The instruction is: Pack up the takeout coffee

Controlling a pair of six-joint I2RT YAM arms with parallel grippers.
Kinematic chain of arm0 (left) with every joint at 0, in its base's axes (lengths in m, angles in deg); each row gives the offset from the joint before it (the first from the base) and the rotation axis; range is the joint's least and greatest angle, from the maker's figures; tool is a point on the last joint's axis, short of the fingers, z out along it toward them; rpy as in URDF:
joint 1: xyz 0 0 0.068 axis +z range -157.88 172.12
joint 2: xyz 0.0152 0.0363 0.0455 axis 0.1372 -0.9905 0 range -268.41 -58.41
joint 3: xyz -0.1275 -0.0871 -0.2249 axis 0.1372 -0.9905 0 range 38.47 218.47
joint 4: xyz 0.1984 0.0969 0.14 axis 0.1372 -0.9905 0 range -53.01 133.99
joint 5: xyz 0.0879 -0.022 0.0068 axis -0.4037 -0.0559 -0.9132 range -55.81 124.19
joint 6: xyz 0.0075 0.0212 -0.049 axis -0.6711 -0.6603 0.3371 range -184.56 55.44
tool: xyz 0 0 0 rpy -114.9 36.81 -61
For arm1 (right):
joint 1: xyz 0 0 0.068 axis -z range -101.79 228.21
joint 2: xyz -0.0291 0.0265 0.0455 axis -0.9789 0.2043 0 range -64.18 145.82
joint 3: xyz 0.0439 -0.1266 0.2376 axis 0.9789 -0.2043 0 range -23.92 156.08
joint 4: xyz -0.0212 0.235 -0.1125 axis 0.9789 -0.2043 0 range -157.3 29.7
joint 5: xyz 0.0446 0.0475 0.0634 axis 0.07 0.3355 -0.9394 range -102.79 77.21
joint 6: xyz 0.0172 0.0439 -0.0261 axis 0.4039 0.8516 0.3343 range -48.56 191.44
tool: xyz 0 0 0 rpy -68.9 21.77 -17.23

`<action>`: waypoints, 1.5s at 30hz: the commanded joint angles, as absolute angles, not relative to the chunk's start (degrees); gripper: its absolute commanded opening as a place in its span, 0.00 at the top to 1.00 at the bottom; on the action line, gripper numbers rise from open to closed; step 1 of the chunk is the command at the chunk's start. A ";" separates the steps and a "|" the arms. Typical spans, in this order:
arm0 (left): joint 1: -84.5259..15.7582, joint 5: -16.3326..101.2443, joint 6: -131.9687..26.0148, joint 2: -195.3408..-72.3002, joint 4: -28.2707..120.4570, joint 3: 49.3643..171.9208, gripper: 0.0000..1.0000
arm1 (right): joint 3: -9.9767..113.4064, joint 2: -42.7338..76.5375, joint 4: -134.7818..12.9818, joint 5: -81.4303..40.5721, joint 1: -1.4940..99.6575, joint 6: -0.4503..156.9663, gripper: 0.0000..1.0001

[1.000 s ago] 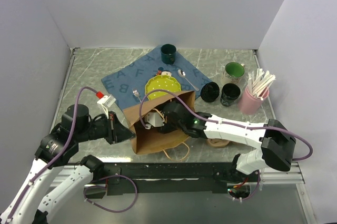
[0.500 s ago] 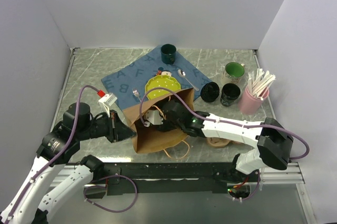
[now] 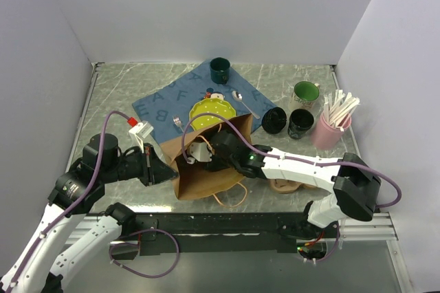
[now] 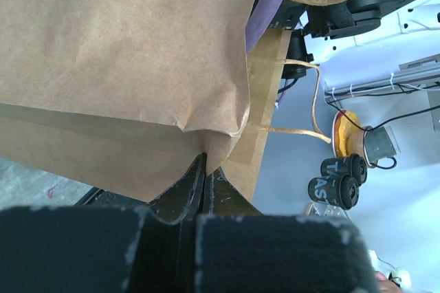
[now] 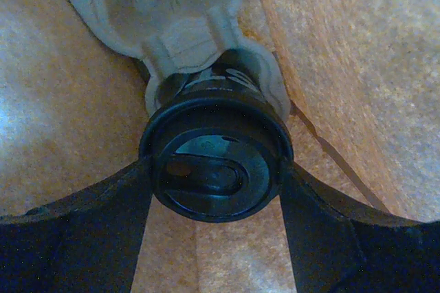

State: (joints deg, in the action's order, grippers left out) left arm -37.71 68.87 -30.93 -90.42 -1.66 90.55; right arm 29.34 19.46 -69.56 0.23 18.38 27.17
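A brown paper bag (image 3: pixel 206 172) stands open in the middle of the table. My left gripper (image 3: pixel 163 172) is shut on the bag's left edge (image 4: pixel 206 143), pinching the paper. My right gripper (image 3: pixel 208 155) reaches into the bag, its fingers (image 5: pixel 117 197) pressed on both sides of a black lidded takeout coffee cup (image 5: pixel 216 169). That cup sits in a pocket of a pale moulded carrier (image 5: pixel 172 18) inside the bag. Two more black cups (image 3: pixel 273 120) (image 3: pixel 300 123) stand on the table to the right, and their white lettering shows on the cups (image 4: pixel 340 181) in the left wrist view.
A yellow plate (image 3: pixel 212 111), a spoon (image 3: pixel 244 104) and a dark green cup (image 3: pixel 220 69) lie on a blue lettered cloth (image 3: pixel 168 100) behind the bag. A green mug (image 3: pixel 306 91) and a pink holder of straws (image 3: pixel 330 128) stand at the right.
My right gripper has edged slightly further left into the bag with the cup. My left arm has shifted a little while keeping its pinch on the bag.
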 commanded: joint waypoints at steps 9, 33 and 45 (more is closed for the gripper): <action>-38.03 72.69 -31.60 -90.67 -3.38 91.65 0.99 | 28.90 23.10 -72.08 0.22 20.55 33.04 0.33; -38.03 70.23 -32.30 -92.69 -4.00 94.90 0.99 | 35.14 16.33 -84.03 -0.74 20.64 33.03 0.03; -38.03 70.32 -31.51 -93.31 -3.21 95.16 0.99 | 37.78 13.96 -90.10 -0.57 20.64 33.74 0.01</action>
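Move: The lidded cup is already between the right fingers inside the paper bag, its middle roughly 2 cm ahead, 3 cm left and 4 cm below that hand. The rest of the grey-looking carrier is about 5 cm ahead and 9 cm left; the yellow plate is some 19 cm ahead and 4 cm left, about 13 cm lower. From the left hand, pinching the bag's rim, the cup lies about 15 cm ahead, 13 cm right and 17 cm below. Opening off the cup's lid, the right hand withdraws some 3 cm right and back; the left keeps pinching the bag. ##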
